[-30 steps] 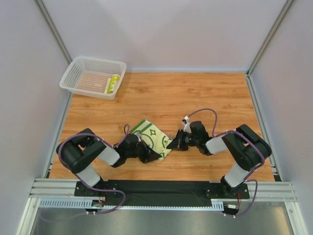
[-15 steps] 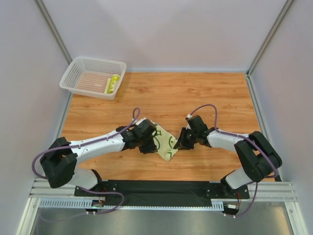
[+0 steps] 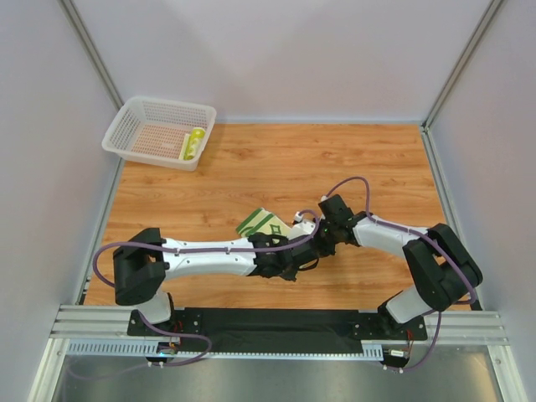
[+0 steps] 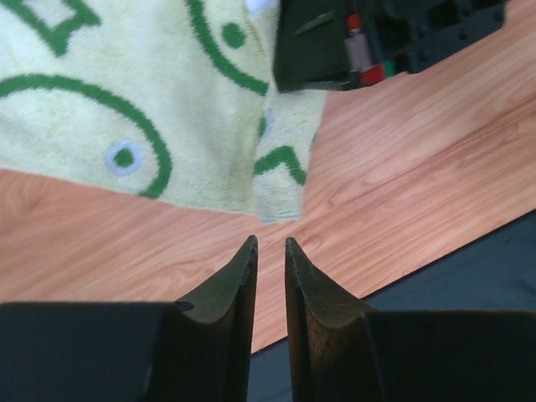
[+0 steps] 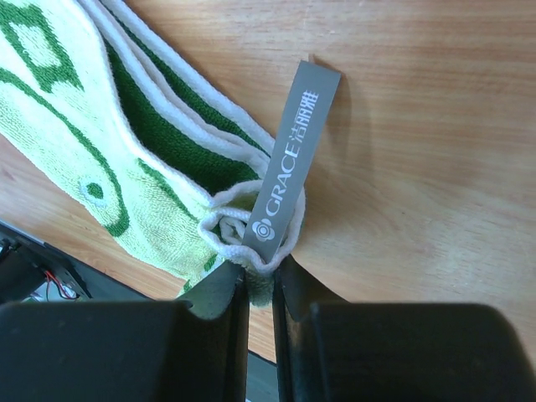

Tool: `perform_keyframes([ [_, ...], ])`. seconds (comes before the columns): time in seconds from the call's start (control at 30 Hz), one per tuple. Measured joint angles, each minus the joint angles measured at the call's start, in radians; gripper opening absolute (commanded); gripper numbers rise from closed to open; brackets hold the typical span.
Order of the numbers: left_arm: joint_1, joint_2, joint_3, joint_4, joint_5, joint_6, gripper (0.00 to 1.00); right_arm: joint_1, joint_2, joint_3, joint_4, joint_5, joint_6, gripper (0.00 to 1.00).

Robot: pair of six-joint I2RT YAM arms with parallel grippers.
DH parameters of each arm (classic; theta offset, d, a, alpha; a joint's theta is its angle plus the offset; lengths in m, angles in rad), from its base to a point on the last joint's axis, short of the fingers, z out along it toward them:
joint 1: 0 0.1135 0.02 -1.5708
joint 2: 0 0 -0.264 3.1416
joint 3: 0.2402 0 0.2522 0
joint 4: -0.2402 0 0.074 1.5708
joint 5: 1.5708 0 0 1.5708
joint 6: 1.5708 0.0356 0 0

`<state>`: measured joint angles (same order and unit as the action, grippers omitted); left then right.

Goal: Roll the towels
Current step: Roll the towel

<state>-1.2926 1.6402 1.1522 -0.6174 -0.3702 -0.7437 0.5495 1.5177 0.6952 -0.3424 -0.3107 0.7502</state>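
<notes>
A cream towel (image 3: 263, 224) with green swirls lies folded on the wooden table, between the two arms. My right gripper (image 5: 260, 270) is shut on a bunched corner of this towel (image 5: 84, 167), right under its grey label (image 5: 289, 167). In the top view the right gripper (image 3: 310, 243) sits at the towel's right end. My left gripper (image 4: 270, 244) hovers just short of the towel's edge (image 4: 126, 109), its jaws slightly open with nothing between them. From above, the left gripper (image 3: 297, 258) is close beside the right one. A yellow-green towel (image 3: 194, 142) lies rolled in the basket.
A white mesh basket (image 3: 134, 126) stands at the far left corner of the table. A black base strip (image 3: 276, 322) runs along the near edge. The right gripper's body (image 4: 377, 38) fills the upper right of the left wrist view.
My left gripper has let go of the towel, opened a little and swung right until it is beside the right gripper. The towel is still folded to about the same size. The right gripper kept its hold.
</notes>
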Motion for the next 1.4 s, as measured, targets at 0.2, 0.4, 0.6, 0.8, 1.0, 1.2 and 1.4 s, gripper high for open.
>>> perform_keyframes([
  [0.2, -0.002, 0.039, 0.002, 0.106, 0.071, 0.079, 0.27, 0.000, 0.000, 0.005, -0.020, 0.001, -0.003, 0.01],
  [0.4, -0.003, 0.097, 0.007, 0.146, 0.103, 0.100, 0.27, 0.000, 0.000, 0.006, -0.021, 0.003, -0.004, 0.00],
  [0.6, -0.003, 0.124, -0.023, 0.183, 0.090, 0.094, 0.29, 0.000, 0.000, 0.006, -0.021, 0.003, -0.007, 0.00],
  [0.8, -0.004, 0.124, -0.052, 0.196, 0.045, 0.093, 0.33, 0.000, 0.000, 0.006, -0.021, 0.003, -0.010, 0.00],
  [1.0, -0.005, 0.124, -0.072, 0.225, 0.018, 0.111, 0.43, 0.000, 0.002, 0.006, -0.021, 0.002, -0.011, 0.00],
  [1.2, -0.009, 0.132, -0.095, 0.271, 0.016, 0.126, 0.49, 0.000, 0.007, 0.013, -0.027, -0.001, -0.013, 0.00],
  [1.4, -0.015, 0.133, -0.114, 0.315, 0.005, 0.126, 0.57, 0.000, 0.016, 0.026, -0.043, -0.001, -0.018, 0.00],
])
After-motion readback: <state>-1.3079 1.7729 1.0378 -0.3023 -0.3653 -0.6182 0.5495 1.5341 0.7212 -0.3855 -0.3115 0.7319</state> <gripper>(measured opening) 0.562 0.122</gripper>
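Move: The near end of the rolled towel lies just below my left hand, about 2 cm ahead, 2 cm to its right and some 7 cm down. The unrolled part's middle is roughly 6 cm ahead of that hand, 5 cm left and 7 cm down. My right hand already grips the roll's far end; from it the near end sits about 5 cm back and 4 cm left, level, while the grey label sticks out about 4 cm ahead and 1 cm left. I sink my left hand about 6 cm onto the near end of the towel roll, first swinging roughly 3 cm to the right, then easing a touch back left as I come down. Low over the table, I spread the fingers from about a quarter to just over half open, one to each side of the roll's end. My right hand stays put and keeps its pinch on the far end. ##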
